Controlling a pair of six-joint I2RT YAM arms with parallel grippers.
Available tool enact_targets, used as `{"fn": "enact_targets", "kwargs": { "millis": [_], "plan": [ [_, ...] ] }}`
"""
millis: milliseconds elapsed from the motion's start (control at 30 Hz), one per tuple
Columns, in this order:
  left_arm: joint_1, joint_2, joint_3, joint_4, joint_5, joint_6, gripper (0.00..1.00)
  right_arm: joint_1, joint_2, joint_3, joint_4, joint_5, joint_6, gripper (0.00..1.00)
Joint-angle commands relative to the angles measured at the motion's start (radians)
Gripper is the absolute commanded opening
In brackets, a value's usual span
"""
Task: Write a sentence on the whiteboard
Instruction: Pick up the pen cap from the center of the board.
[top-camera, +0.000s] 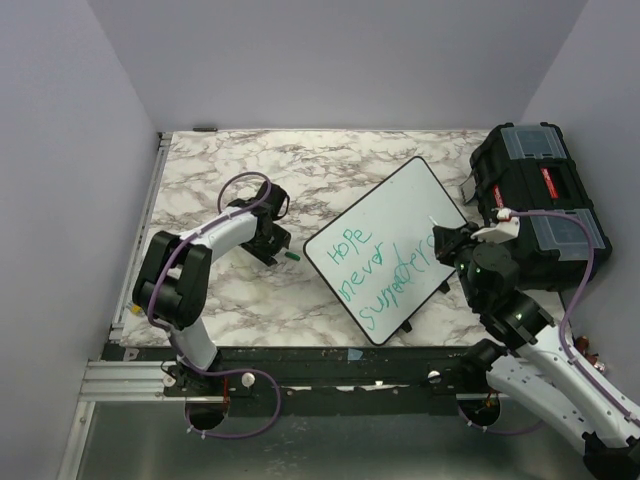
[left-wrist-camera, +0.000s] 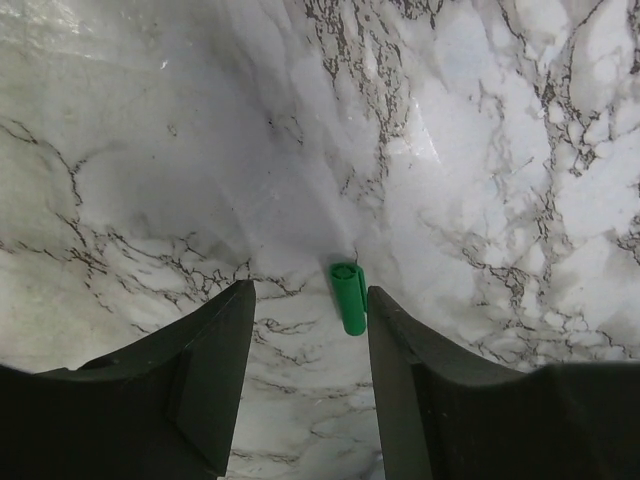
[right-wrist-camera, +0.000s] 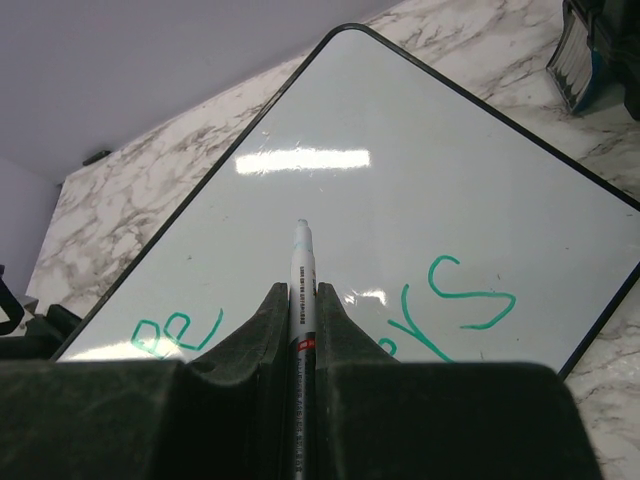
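The whiteboard (top-camera: 400, 210) lies tilted on the marble table, with the green sentence (top-camera: 385, 272) in three stacked lines on it. My right gripper (top-camera: 447, 243) hovers over the board's right edge, shut on a white marker (right-wrist-camera: 303, 268) whose tip points forward above the board (right-wrist-camera: 420, 190); green letters (right-wrist-camera: 470, 300) show beside it. My left gripper (top-camera: 274, 247) is low over the table left of the board. A green marker cap (left-wrist-camera: 348, 297) lies on the marble between its fingers, against the right finger (left-wrist-camera: 400, 350). The left gripper (left-wrist-camera: 310, 300) is open, with a gap between the cap and the other finger.
A black toolbox (top-camera: 545, 200) with clear lid compartments stands at the table's right, just behind the right arm. Grey walls enclose the table on three sides. Bare marble (top-camera: 230, 160) spreads out left of and behind the board.
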Motion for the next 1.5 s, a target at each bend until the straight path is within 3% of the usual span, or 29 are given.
{"fn": "enact_targets", "kwargs": {
  "millis": [0,200,400,567,733,900,1200,1467],
  "plan": [
    [-0.011,0.050,0.042,0.016,0.032,-0.021,0.49,0.002,-0.009,-0.015,-0.001,0.031,0.004,0.01],
    [-0.014,0.103,0.062,0.022,0.049,-0.019,0.49,0.002,-0.007,-0.021,0.009,0.023,0.002,0.01],
    [-0.014,0.149,0.074,0.009,0.067,-0.025,0.40,0.002,-0.010,-0.021,0.013,0.024,-0.001,0.01],
    [-0.014,0.194,0.086,0.000,0.103,-0.010,0.17,0.002,-0.015,-0.023,0.016,0.022,-0.003,0.01],
    [-0.014,0.206,0.061,0.018,0.113,0.010,0.01,0.002,-0.021,-0.024,0.015,0.029,-0.003,0.01],
    [-0.014,0.156,0.008,0.040,0.112,0.028,0.00,0.002,-0.013,-0.023,0.016,0.025,-0.004,0.01],
    [0.016,0.050,-0.145,0.206,0.230,0.068,0.00,0.002,-0.045,-0.041,0.138,-0.252,-0.099,0.01],
    [0.040,-0.060,-0.225,0.262,0.217,0.092,0.00,0.002,0.017,-0.036,0.269,-0.603,-0.145,0.01]
  ]
}}
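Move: The green pen cap lies on the table close beside the left hand's half-open fingers, about 3 cm to the right, 2 cm ahead and 2 cm below. The whiteboard's middle is roughly 26 cm to the right of the left hand and 3 cm ahead. From the right hand, still holding the pen, the cap is some 34 cm left, 5 cm ahead and 22 cm below. Left hand eases 3 cm right and down, pinches the cap, draws it back; right hand swings pen left. ##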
